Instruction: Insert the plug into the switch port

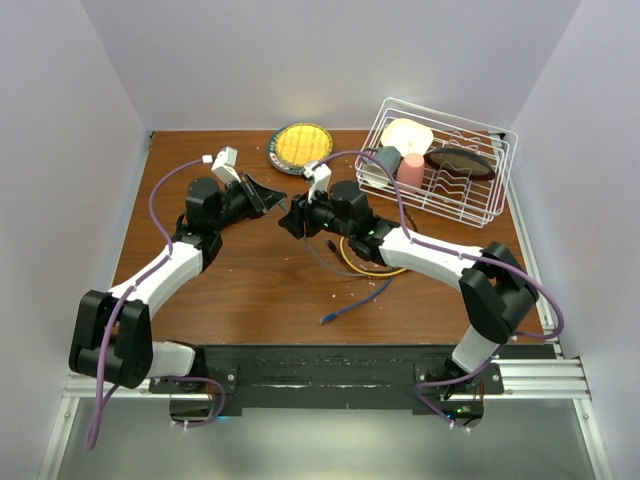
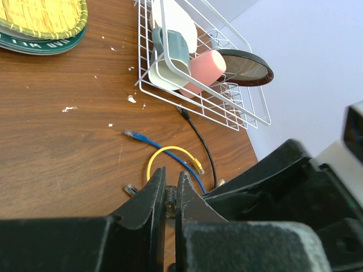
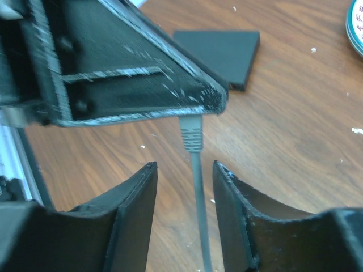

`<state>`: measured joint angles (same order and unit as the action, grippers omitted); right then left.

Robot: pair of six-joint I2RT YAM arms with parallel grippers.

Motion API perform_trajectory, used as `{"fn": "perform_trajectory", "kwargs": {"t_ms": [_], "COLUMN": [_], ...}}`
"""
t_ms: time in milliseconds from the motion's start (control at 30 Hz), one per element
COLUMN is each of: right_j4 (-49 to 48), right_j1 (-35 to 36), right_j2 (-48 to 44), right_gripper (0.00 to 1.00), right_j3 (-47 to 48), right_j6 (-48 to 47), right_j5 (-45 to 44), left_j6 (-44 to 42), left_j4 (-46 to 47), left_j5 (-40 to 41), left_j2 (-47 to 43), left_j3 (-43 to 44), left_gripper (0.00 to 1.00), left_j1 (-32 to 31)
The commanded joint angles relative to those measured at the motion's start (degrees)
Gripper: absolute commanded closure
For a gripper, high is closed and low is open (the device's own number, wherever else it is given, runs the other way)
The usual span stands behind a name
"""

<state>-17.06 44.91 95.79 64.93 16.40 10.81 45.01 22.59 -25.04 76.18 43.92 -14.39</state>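
Note:
The grey plug (image 3: 191,135) points up, its head hidden under the tip of my left gripper (image 2: 170,173). That gripper's jaws are almost together on a small dark piece, which I take for the plug's head. Its grey cable (image 3: 198,215) runs down between the fingers of my right gripper (image 3: 184,164), which stands open and touches neither cable nor plug. The switch (image 3: 218,54), a flat black box, lies on the table beneath my left gripper. None of its ports can be seen.
A white wire dish rack (image 1: 440,165) with cups and plates stands at the back right. A round yellow-centred plate (image 1: 300,145) lies at the back. Loose blue (image 1: 345,308), yellow (image 1: 372,265) and black (image 2: 199,141) cables lie near the right arm.

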Motion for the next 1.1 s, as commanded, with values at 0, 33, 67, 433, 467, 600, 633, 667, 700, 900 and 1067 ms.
{"fn": "perform_trajectory", "kwargs": {"t_ms": [0, 33, 67, 433, 467, 600, 633, 667, 700, 900, 1067], "right_j4": [-1.2, -1.7, -2.2, -2.8, -2.9, -3.5, -3.7, -3.9, -4.0, -5.4, -3.6], "right_j1": [0.3, 0.3, 0.3, 0.5, 0.4, 0.4, 0.4, 0.5, 0.4, 0.5, 0.4], "right_j2": [0.3, 0.3, 0.1, -1.0, -0.9, -0.5, -0.5, -0.6, -0.7, -0.5, -0.1], "right_gripper": [0.58, 0.61, 0.62, 0.59, 0.6, 0.6, 0.6, 0.6, 0.6, 0.68, 1.0], "right_j3": [2.2, 1.7, 1.6, 0.7, 0.8, 1.1, 1.0, 1.1, 0.8, 0.9, 1.3], "right_j6": [-0.3, -0.1, 0.5, 0.8, 0.9, 1.3, 1.4, 1.4, 1.4, 2.1, 3.3], "right_j5": [-3.2, -3.9, -3.8, -6.7, -7.0, -7.1, -7.1, -7.1, -7.2, -7.8, -10.8], "left_j6": [0.7, 0.8, 0.7, 1.0, 1.1, 1.1, 1.1, 1.1, 1.1, 1.2, 1.2], "left_j4": [1.1, 1.1, 1.1, 1.9, 2.0, 2.0, 2.0, 2.0, 2.0, 2.5, 2.6], "left_j5": [0.1, 0.1, 0.0, -0.5, -0.7, -0.9, -0.8, -0.8, -0.8, -0.9, -1.0], "left_j2": [-1.4, -1.5, -1.5, -0.5, -0.4, -0.4, -0.4, -0.3, -0.3, 0.5, 0.9], "left_j3": [2.1, 2.0, 2.1, 1.3, 1.2, 0.9, 0.9, 0.7, 0.7, 0.5, 0.2], "left_gripper": [1.0, 1.0, 1.0, 1.0, 1.0, 1.0, 1.0, 1.0, 1.0, 1.0, 1.0], "left_j1": [-0.2, -0.2, -0.2, -0.2, -0.2, -0.2, -0.2, -0.2, -0.2, -0.2, -0.3]}}
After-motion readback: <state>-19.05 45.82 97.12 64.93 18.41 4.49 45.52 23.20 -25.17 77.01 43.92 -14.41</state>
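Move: The grey plug sits in the left gripper's pads, about 1 cm back and 1 cm right of its hand point. From the open right gripper the plug lies roughly 3 cm forward and 2 cm left at the same height, its cable already running between the fingers. On the table some 18 cm below the right hand, the black switch is about 8 cm forward and 16 cm left; a dark cable end is 2 cm back and 9 cm right. Keep the left gripper still, holding the plug. Ease the right gripper down about 1 cm, then forward some 1.5 cm towards the plug, turning about 5 degrees clockwise and letting it rise most of the way back. Then shut its half-open fingers to pinch the grey cable right behind the plug's boot. ##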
